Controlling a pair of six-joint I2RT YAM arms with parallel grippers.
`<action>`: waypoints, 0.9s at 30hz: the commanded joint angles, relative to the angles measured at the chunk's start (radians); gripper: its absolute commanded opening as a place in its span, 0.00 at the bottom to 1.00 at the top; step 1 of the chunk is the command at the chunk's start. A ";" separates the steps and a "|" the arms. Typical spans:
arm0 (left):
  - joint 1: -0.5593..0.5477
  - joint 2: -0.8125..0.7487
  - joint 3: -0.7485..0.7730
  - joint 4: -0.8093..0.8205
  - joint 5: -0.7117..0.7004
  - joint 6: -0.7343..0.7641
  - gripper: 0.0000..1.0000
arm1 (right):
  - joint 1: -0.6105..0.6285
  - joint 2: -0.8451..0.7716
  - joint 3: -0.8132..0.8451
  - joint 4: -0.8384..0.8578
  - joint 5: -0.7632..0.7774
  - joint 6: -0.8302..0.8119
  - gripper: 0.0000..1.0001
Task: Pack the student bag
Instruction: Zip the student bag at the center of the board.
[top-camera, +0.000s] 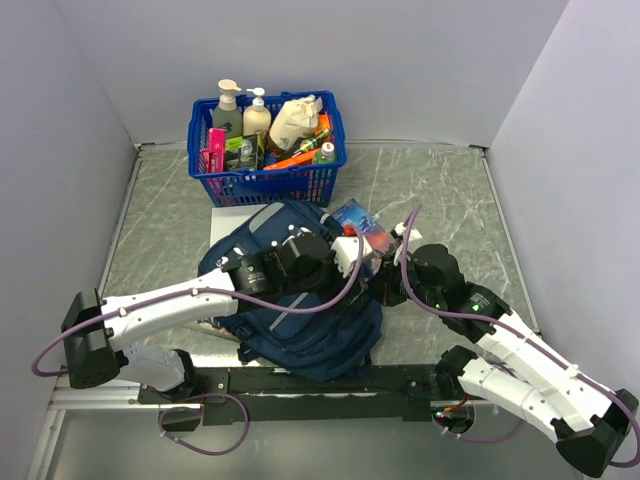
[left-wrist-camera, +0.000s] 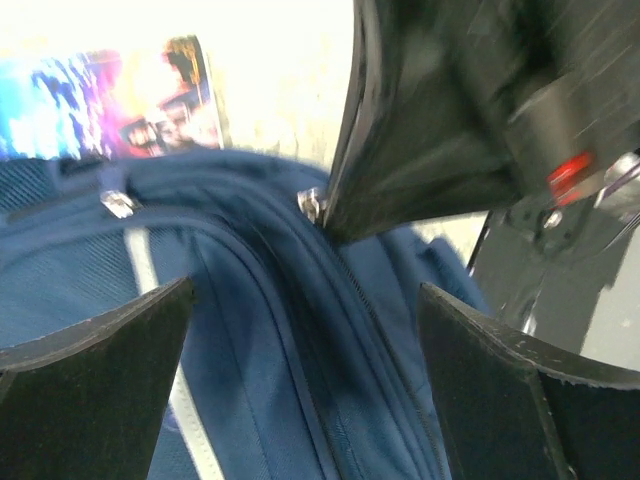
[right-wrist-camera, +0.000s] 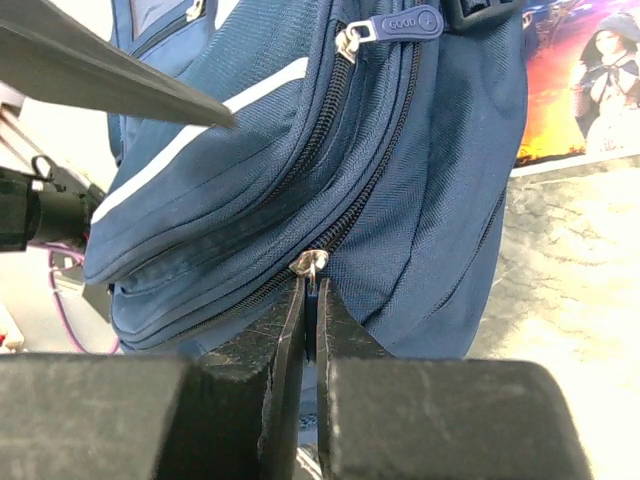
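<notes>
The student bag (top-camera: 300, 325), a navy backpack with a pale stripe, lies in the middle of the table. My right gripper (right-wrist-camera: 312, 300) is shut on a metal zipper pull (right-wrist-camera: 311, 264) on the bag's side (right-wrist-camera: 420, 180). It shows in the top view (top-camera: 385, 282) at the bag's right edge. My left gripper (left-wrist-camera: 305, 290) hangs open just above the bag's blue fabric (left-wrist-camera: 270, 360) with nothing between its jaws, close beside the right one (top-camera: 348, 255). A colourful book (top-camera: 362, 225) sticks out at the bag's top right.
A blue mesh basket (top-camera: 265, 185) with bottles and several small items stands at the back. A white sheet (top-camera: 225, 215) lies under the bag's far left. Grey walls close off three sides.
</notes>
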 joint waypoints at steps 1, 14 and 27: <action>-0.006 -0.034 -0.079 0.070 0.010 0.046 0.96 | 0.020 -0.009 0.079 0.130 -0.041 -0.004 0.00; -0.006 -0.031 -0.174 0.208 -0.037 0.137 0.39 | 0.078 0.001 0.095 0.118 -0.035 -0.007 0.00; -0.028 -0.086 -0.136 0.003 0.240 0.331 0.01 | -0.064 0.072 0.104 0.012 0.045 -0.046 0.00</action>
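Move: The zip seam's edge on the student bag lies about 4 cm below the open left hand and 1 cm to its left; the zip slider is 1 cm ahead, 2 cm right and 4 cm below. From the right hand, already holding that slider's pull, the seam spot lies about 3 cm left and 1 cm back. The second zip pull is roughly 6 cm ahead of the right hand and 2 cm left, the Jane Eyre book some 13 cm ahead, 1 cm left and 10 cm below. The bag's seam beside the slider is what the left hand takes: its wide-open fingers sink about 4 cm over the edge and shut, pinching the cloth close to the right fingertips, then draw back 1 cm, turning some 10 degrees clockwise. The right hand keeps its pinch on the zip pull, edging about 1 cm back and left, then easing forward again and down. ##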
